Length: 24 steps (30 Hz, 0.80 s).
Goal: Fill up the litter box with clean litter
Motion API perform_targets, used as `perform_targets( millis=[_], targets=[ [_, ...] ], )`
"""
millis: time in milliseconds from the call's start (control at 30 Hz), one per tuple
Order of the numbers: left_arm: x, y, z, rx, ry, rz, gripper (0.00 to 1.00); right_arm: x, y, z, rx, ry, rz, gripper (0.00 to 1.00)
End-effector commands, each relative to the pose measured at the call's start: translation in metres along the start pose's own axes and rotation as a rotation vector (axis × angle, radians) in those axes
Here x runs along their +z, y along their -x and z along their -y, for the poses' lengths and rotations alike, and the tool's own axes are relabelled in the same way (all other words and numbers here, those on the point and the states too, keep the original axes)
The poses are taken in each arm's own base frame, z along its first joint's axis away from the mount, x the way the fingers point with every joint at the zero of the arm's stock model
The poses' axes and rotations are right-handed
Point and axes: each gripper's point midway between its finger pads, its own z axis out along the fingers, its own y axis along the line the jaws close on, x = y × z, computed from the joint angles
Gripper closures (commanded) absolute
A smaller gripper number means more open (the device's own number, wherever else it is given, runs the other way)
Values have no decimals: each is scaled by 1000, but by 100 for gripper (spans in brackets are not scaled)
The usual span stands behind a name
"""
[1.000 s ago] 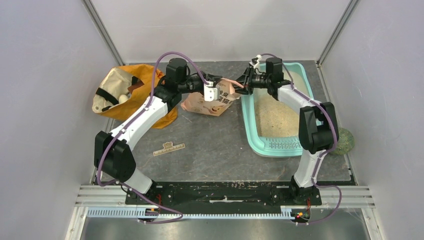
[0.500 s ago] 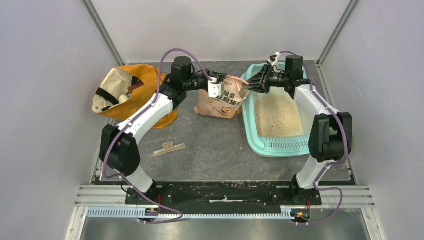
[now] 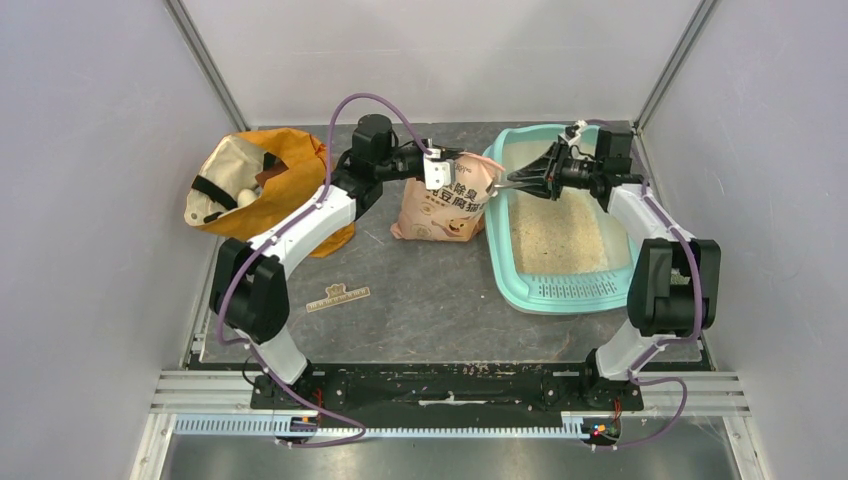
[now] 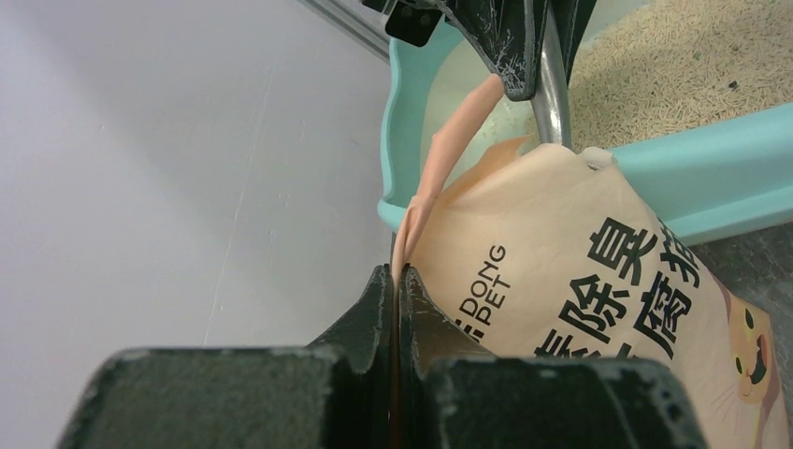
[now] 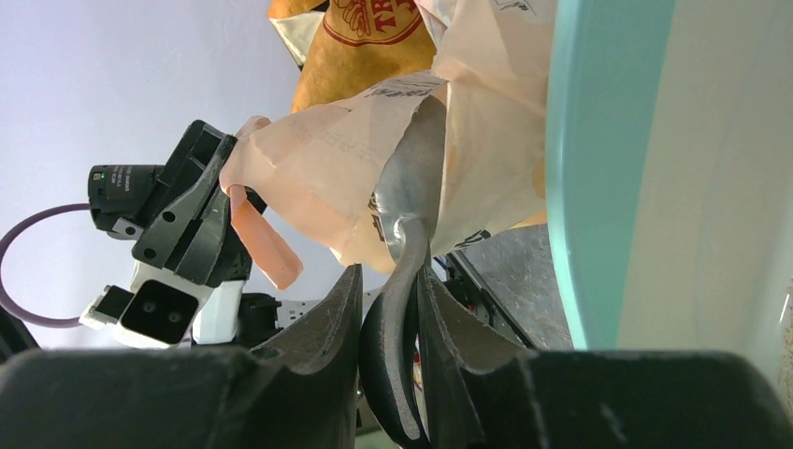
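The teal litter box point(image 3: 500, 262) lies at the right with clean litter point(image 3: 556, 236) spread over its pale floor. A peach-pink pouch point(image 3: 446, 203) stands against the box's left wall. My left gripper point(image 3: 452, 163) is shut on the pouch's top edge; the left wrist view shows the jaws pinching that edge point(image 4: 400, 277). Over the box's far end, my right gripper point(image 3: 514, 178) is shut on the handle of a silver scoop point(image 5: 411, 178). The scoop's bowl reaches into the pouch's mouth point(image 5: 327, 168). What lies inside the pouch is hidden.
An orange fabric bag point(image 3: 252, 183) sits at the back left. A small flat tan strip point(image 3: 338, 294) lies on the grey table in front of it. Grey walls close in both sides and the back. The left arm's forearm passes over the bag's right edge.
Both arms have shifted right. The pouch went from lying slanted to standing against the box's left wall. The right gripper, still holding the scoop, swung back toward the box's far right.
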Motion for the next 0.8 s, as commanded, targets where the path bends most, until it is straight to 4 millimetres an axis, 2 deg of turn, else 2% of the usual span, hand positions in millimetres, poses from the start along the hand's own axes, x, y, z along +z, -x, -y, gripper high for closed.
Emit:
perform_targets(
  millis=[0, 233, 500, 767],
  targets=[
    [0, 45, -39, 108, 75, 134, 98, -25, -10, -40, -94, 97, -15, 100],
    [1, 45, -36, 129, 57, 141, 98, -51, -5, -27, -68, 70, 30, 100],
    [5, 46, -35, 138, 41, 156, 98, -65, -6, -8, 7, 52, 61, 100],
    [8, 39, -32, 144, 30, 136, 98, -80, 0, -6, 22, 58, 98, 100]
  ],
)
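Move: The litter box's middle lies about 10 cm to the right of the right hand, some 7 cm back and 16 cm below; that hand already grips the scoop's handle, with the bowl still in the litter bag. The bag's middle is roughly 13 cm to its left, 4 cm back and 7 cm lower. From the left hand, which pinches the bag's upper edge, the bag's middle is about 8 cm back, 2 cm left and 13 cm below, the box's middle 21 cm right, 11 cm back and 22 cm below. Rightwards by about 6 cm, easing back some 2 cm as well, the right hand keeps its grip on the handle and goes on drawing the scoop out through the bag's mouth, over the near-side rim and towards the litter box's middle, swinging slightly clockwise. The left hand keeps the bag's edge pinched and creeps about a centimetre right with it. ##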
